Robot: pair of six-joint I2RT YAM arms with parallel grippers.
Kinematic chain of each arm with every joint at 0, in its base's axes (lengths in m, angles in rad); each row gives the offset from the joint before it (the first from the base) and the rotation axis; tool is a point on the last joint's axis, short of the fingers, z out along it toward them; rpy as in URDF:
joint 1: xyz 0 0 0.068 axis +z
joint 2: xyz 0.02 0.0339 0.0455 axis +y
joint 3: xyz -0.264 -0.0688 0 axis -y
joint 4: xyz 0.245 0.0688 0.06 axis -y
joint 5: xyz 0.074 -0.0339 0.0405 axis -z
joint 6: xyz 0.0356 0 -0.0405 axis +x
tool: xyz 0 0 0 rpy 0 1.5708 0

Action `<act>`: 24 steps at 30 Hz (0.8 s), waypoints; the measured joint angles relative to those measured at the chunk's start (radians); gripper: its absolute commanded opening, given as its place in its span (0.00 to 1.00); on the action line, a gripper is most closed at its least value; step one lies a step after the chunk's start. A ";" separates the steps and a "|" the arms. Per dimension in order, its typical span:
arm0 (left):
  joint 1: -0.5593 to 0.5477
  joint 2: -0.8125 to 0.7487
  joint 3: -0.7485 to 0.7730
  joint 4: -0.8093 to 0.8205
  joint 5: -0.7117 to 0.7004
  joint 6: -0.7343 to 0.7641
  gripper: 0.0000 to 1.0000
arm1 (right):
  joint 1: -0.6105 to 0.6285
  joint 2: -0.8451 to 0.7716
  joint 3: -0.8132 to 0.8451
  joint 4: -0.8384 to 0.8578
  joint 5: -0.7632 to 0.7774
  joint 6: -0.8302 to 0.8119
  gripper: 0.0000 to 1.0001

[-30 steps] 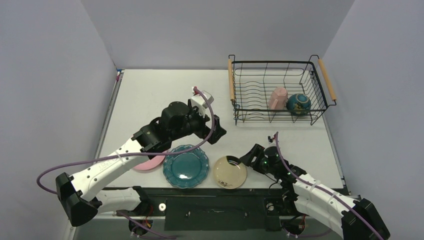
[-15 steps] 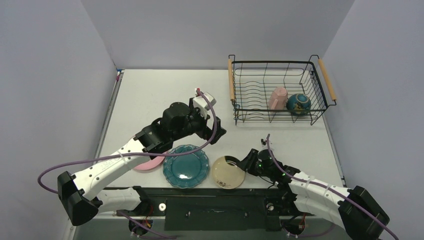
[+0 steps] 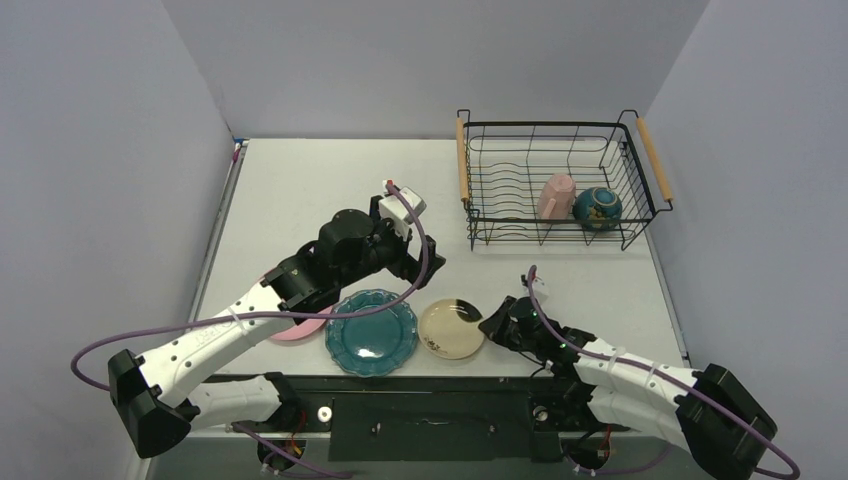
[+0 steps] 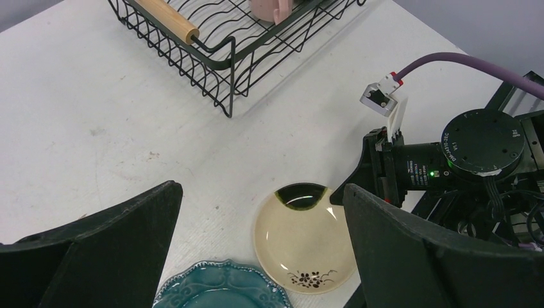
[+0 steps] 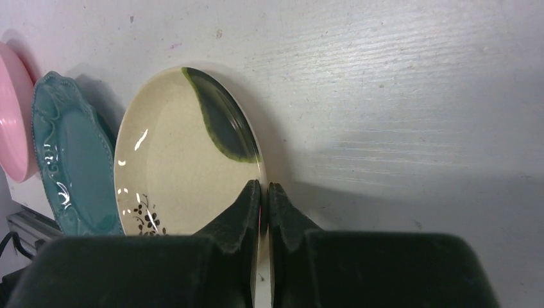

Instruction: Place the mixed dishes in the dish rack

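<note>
The cream shallow dish (image 3: 452,330) with dark marks lies at the table's near edge. My right gripper (image 3: 487,326) is shut on its right rim; in the right wrist view the two fingers (image 5: 253,205) pinch the rim of the dish (image 5: 179,167). The teal scalloped plate (image 3: 371,332) lies to its left, and the pink plate (image 3: 295,328) is partly hidden under my left arm. My left gripper (image 3: 423,266) hangs open above the table behind the cream dish (image 4: 301,237), holding nothing. The dish rack (image 3: 462,160) at the back right holds the pink cup (image 3: 556,196) and the dark-teal bowl (image 3: 598,207).
Grey walls close in the table on three sides. The rack's near corner (image 4: 228,106) and a wooden handle (image 4: 168,18) show in the left wrist view. A purple cable loops from each arm. The table's front edge runs just below the plates.
My right gripper has shut on the cream dish's rim, and the dish has shifted slightly left. The left arm has barely moved.
</note>
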 measured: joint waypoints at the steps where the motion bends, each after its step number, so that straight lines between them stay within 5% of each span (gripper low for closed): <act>1: 0.000 0.000 0.000 0.002 -0.001 0.000 0.97 | 0.000 -0.004 0.004 -0.008 0.007 0.000 0.00; 13: 0.000 0.004 -0.011 0.008 -0.011 -0.004 0.97 | -0.013 -0.347 0.063 -0.330 0.168 -0.005 0.00; 24: 0.006 0.071 -0.011 0.014 -0.010 -0.043 0.97 | -0.166 -0.525 0.226 -0.572 0.187 -0.071 0.00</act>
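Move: The right hand already pinches the cream plate's right rim, the plate's middle some 6 cm to its left and about level with it. The dish rack's middle lies about 34 cm ahead and 17 cm to the right, roughly 5 cm higher; in it the pink mug stands about 28 cm ahead and 20 cm right, the blue bowl 26 cm ahead and 28 cm right. From the left hand the rack is some 27 cm ahead, 26 cm right and 21 cm below. Keeping the cream plate's right rim pinched between its shut fingers, the right hand climbs about 11 cm and swings some 8 cm to the right, drawing nearer the dish rack while the fingers tip upwards and the wrist turns clockwise, each by about 15 degrees. Meanwhile the empty left hand, its fingers still wide open, sinks slightly without touching anything. ##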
